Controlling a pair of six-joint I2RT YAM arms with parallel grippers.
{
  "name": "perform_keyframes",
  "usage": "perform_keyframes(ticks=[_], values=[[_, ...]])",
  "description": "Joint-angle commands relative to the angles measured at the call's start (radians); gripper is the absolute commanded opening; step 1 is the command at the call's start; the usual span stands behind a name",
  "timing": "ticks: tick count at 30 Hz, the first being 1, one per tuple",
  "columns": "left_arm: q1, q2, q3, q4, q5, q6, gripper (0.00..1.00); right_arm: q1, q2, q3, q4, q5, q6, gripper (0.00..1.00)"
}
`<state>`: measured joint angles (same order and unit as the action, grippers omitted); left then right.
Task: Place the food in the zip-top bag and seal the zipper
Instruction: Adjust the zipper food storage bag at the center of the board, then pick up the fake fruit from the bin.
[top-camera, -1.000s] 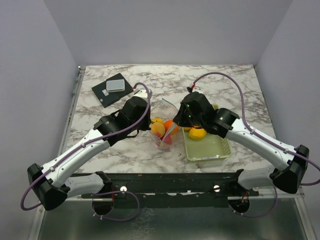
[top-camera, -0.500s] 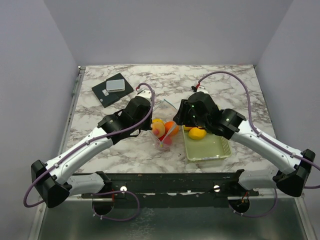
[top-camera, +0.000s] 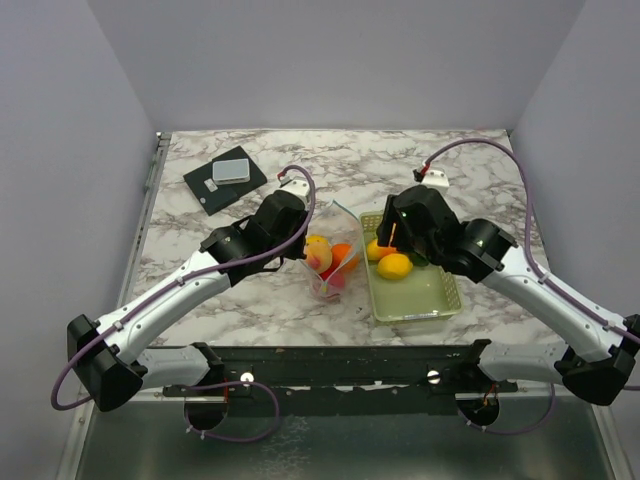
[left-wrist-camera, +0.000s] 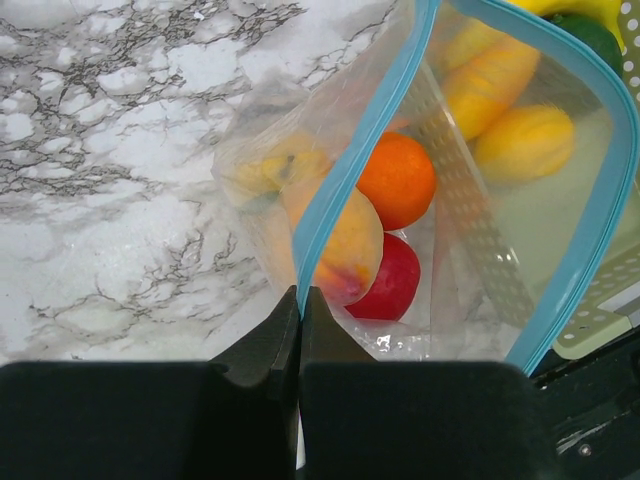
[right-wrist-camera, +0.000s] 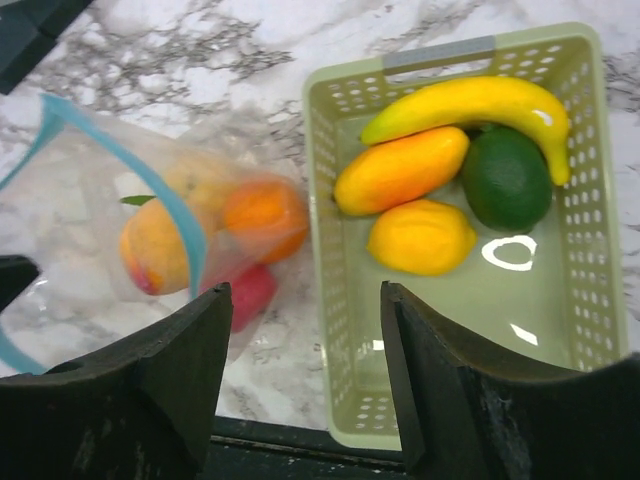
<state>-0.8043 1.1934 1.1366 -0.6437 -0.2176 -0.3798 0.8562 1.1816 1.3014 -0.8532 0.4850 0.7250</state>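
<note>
The zip-top bag (top-camera: 331, 268) stands open on the marble between the arms. My left gripper (left-wrist-camera: 300, 292) is shut on its light blue zipper (left-wrist-camera: 360, 150) at the left rim and holds the mouth up. Inside the bag lie a yellow-orange fruit (left-wrist-camera: 350, 240), an orange ball (left-wrist-camera: 398, 180) and a red apple (left-wrist-camera: 388, 285). My right gripper (right-wrist-camera: 305, 290) is open and empty above the left part of the basket. More food lies in the basket: a banana (right-wrist-camera: 470, 100), an orange piece (right-wrist-camera: 400, 168), a lemon (right-wrist-camera: 422, 237) and a green avocado (right-wrist-camera: 505, 178).
The pale green mesh basket (top-camera: 425, 300) sits just right of the bag, its left wall (right-wrist-camera: 325, 230) close to the bag's side. A black pad (top-camera: 205, 192) with a grey block (top-camera: 231, 169) lies at the back left. A black rail (top-camera: 350, 355) runs along the table's near edge.
My right gripper has opened and drawn back to the right, from the bag's mouth to over the basket. The left gripper keeps its hold on the bag's rim.
</note>
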Motion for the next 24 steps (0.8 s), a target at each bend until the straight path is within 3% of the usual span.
perform_keyframes(ticks=[1,6,12,24], values=[[0.004,-0.019,0.006,0.032,-0.008,0.048,0.00,-0.030,0.000,-0.069,-0.063,0.089,-0.001,0.67],[0.004,-0.029,-0.025,0.061,0.000,0.075,0.00,-0.069,-0.004,-0.192,0.015,0.035,0.011,0.80],[0.004,-0.078,-0.082,0.119,-0.005,0.093,0.00,-0.110,0.028,-0.296,0.095,-0.013,0.070,0.89],[0.025,-0.091,-0.149,0.151,-0.001,0.104,0.00,-0.181,0.107,-0.369,0.216,-0.080,0.110,0.97]])
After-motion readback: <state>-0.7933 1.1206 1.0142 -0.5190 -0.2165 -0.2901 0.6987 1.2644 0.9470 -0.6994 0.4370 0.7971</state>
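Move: Below the right hand, in the green basket, the lemon lies about 19 cm down, 4 cm ahead and 5 cm to the right. From that hand, the mango is roughly 9 cm ahead and 2 cm right, the avocado 10 cm ahead and 10 cm right, and the bagged orange 5 cm ahead and 7 cm left, all near the lemon's height. From the left hand, the lemon is about 21 cm right, 1 cm ahead and 14 cm lower. Dropping about 14 cm from beside the open bag, the right hand comes down into the basket area towards the lemon, swinging some 5 cm right early on. Its fingertips tip further down and it turns about 10 degrees clockwise as its fingers spread almost fully, touching no fruit. The left hand stays nearly in place, still pinching the bag's blue zipper edge. ##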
